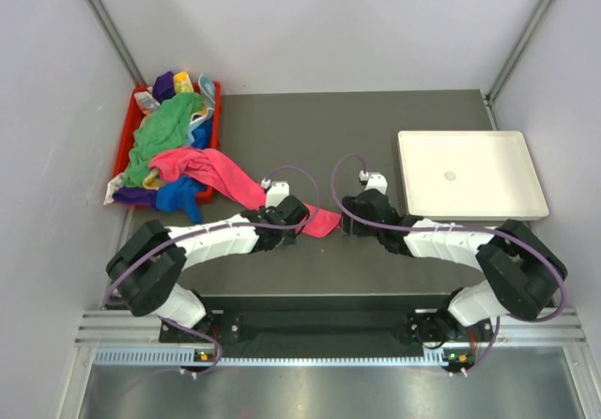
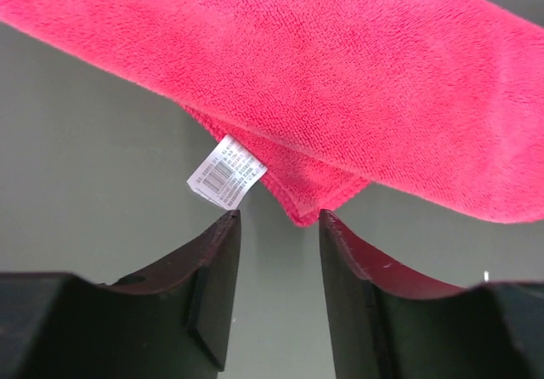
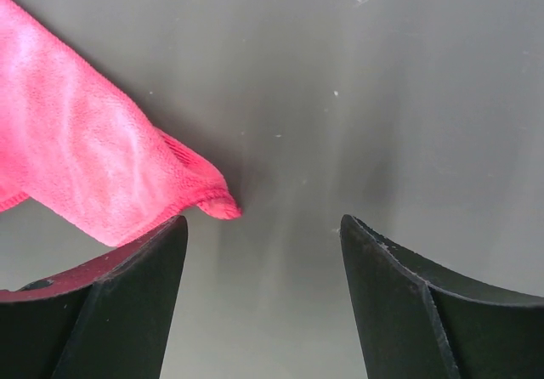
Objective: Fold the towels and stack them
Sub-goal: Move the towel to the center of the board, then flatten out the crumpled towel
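Observation:
A bright pink towel [image 1: 211, 167] trails from the red bin [image 1: 217, 92] across the dark table, and its far corner [image 1: 324, 221] lies between the two arms. In the left wrist view the towel [image 2: 323, 73] fills the top, with a white tag [image 2: 225, 172]. Its corner hangs just ahead of my left gripper [image 2: 279, 217], which is open and empty. My right gripper [image 3: 263, 222] is open too, and the towel's corner [image 3: 217, 205] lies by its left fingertip. More towels [image 1: 164, 128], green, purple, blue and yellow, are heaped in the bin.
A white flat tray [image 1: 488, 156] sits at the right of the table. The red bin stands against the left wall. Both wrists [image 1: 302, 224] [image 1: 347, 214] meet near the table's middle, close to the front edge.

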Robot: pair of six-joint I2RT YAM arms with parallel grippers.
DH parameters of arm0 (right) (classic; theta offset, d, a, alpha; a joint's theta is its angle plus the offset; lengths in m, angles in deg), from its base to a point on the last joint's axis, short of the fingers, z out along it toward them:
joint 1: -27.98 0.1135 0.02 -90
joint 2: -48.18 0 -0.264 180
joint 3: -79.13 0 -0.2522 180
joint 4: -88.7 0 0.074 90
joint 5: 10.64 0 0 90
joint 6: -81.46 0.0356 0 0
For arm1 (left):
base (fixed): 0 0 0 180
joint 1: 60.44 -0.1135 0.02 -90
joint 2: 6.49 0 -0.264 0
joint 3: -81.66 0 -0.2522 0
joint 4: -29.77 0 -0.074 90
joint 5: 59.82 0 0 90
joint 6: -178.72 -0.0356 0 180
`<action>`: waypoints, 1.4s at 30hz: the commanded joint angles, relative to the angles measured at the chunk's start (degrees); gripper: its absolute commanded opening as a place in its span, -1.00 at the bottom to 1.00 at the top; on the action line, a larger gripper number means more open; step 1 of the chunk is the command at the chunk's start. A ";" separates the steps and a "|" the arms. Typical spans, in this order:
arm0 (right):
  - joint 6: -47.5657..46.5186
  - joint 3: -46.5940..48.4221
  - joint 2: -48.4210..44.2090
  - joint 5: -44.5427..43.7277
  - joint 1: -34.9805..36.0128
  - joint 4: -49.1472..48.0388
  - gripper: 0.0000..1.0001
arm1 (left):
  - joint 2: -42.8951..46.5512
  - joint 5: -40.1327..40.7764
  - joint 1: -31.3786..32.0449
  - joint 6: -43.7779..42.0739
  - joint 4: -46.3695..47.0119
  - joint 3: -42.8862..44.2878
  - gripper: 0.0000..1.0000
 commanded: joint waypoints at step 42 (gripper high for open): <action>3.00 2.87 -4.09 -6.30 3.12 0.79 -1.00 | 10.37 0.19 1.14 -7.24 -9.56 10.17 -1.00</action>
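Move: For my left hand, the pink towel's near edge, with a small corner peeking out, lies about 2 cm ahead, 1 cm right and 2 cm below; its white label is some 3 cm ahead and 2 cm left of the hand. The red basket sits about 16 cm ahead and 27 cm left of that hand. My right hand has the towel's end corner roughly 3 cm left, 1 cm ahead and 2 cm down, and the white tray about 31 cm right and 10 cm ahead. I take the towel at two spots on its near side. My left hand dips down and forward about 2 cm and shuts its half-open fingers on the edge just beside the label, then lifts it some 6 cm. Meanwhile my right hand slides about 3 cm left and a little down, closes later on the end corner, and is only starting to rise, about 1 cm. ##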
